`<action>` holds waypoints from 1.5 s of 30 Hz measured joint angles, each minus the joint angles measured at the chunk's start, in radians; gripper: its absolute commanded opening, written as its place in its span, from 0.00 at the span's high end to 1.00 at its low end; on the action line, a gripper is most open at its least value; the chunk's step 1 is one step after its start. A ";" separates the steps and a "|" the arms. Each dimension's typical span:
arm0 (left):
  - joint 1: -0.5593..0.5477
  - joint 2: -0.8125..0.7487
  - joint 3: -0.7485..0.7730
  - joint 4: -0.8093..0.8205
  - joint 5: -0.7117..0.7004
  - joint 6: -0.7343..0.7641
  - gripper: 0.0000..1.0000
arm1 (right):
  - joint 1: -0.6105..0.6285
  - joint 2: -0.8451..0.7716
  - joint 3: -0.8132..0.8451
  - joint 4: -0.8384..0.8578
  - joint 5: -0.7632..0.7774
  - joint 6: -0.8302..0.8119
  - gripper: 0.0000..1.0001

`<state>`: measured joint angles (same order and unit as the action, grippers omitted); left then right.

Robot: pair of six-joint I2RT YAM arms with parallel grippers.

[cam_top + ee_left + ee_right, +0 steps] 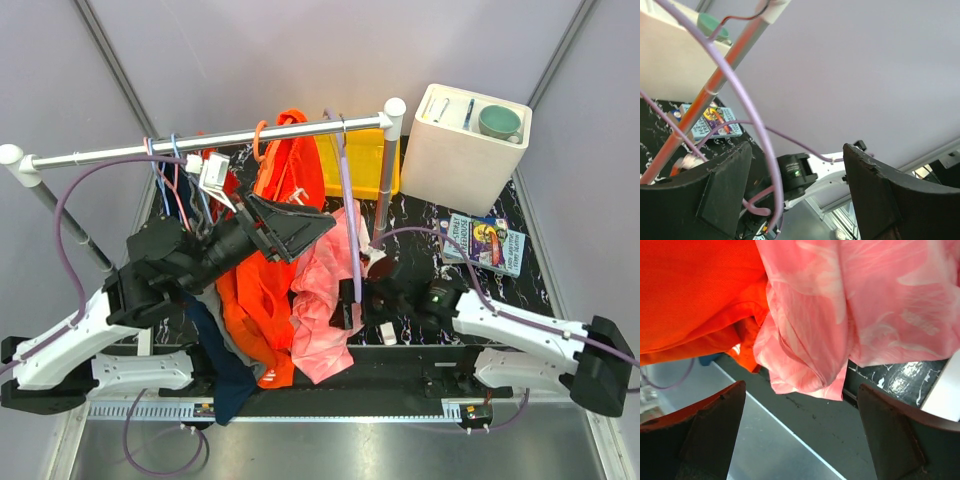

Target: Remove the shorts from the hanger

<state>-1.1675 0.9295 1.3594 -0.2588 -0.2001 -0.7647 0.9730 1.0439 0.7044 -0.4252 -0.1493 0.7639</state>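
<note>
The bright orange shorts [268, 300] hang from an orange hanger [262, 135] on the metal rail [200, 140]. The light pink shorts [322, 300] with a faint pale pattern droop beside them, under a purple hanger [346, 175]. My left gripper [300, 228] is open and raised beside the orange shorts. In the left wrist view [795, 200] the purple hanger wire [752, 115] passes between its jaws, untouched. My right gripper [346, 292] is open next to the pink shorts. In the right wrist view [800, 435] the pink hem [810, 375] hangs just above its jaws, beside the orange cloth [700, 290].
A white box [450, 160] holding a green mug [498, 122] stands at the back right, with a yellow bin [367, 160] beside it. A book [482, 243] lies on the right. Spare wire hangers [172, 190] and a dark blue garment [225, 370] hang at the left.
</note>
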 measured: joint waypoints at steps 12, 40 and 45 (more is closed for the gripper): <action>0.000 -0.034 0.040 0.043 0.069 0.092 0.27 | 0.067 0.102 -0.097 0.165 0.280 -0.009 0.00; 0.000 -0.124 0.112 -0.096 -0.128 0.209 0.27 | 0.068 -0.291 -0.063 -0.152 0.591 0.078 1.00; 0.000 -0.143 0.112 -0.100 -0.161 0.215 0.27 | 0.017 -0.350 0.085 -0.370 0.682 0.060 1.00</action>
<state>-1.1675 0.7864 1.4715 -0.3592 -0.3607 -0.5499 0.9897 0.6941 0.7898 -0.7956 0.5323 0.8234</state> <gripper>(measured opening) 0.723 0.012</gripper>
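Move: The pink shorts, already off their hanger, lie in a loose heap in front of the right hand's open fingers, their middle about 3 cm ahead, 4 cm left and 8 cm below. From that hand the rack's right white foot is roughly 3 cm ahead, 6 cm right and 10 cm down; the hanging orange shorts are some 13 cm left and 5 cm ahead. From the left hand the pink shorts lie about 2 cm ahead, 3 cm right, 40 cm below. The pink shorts are met from above by the right hand, which sinks about 9 cm and reaches some 4 cm forward with jaws wide, pinches the cloth shut, then lifts it about 15 cm while drawing right, the wrist tipping up and turning clockwise. Empty and still open, the left hand retreats about 9 cm left and 5 cm up, away from the lilac hanger. ##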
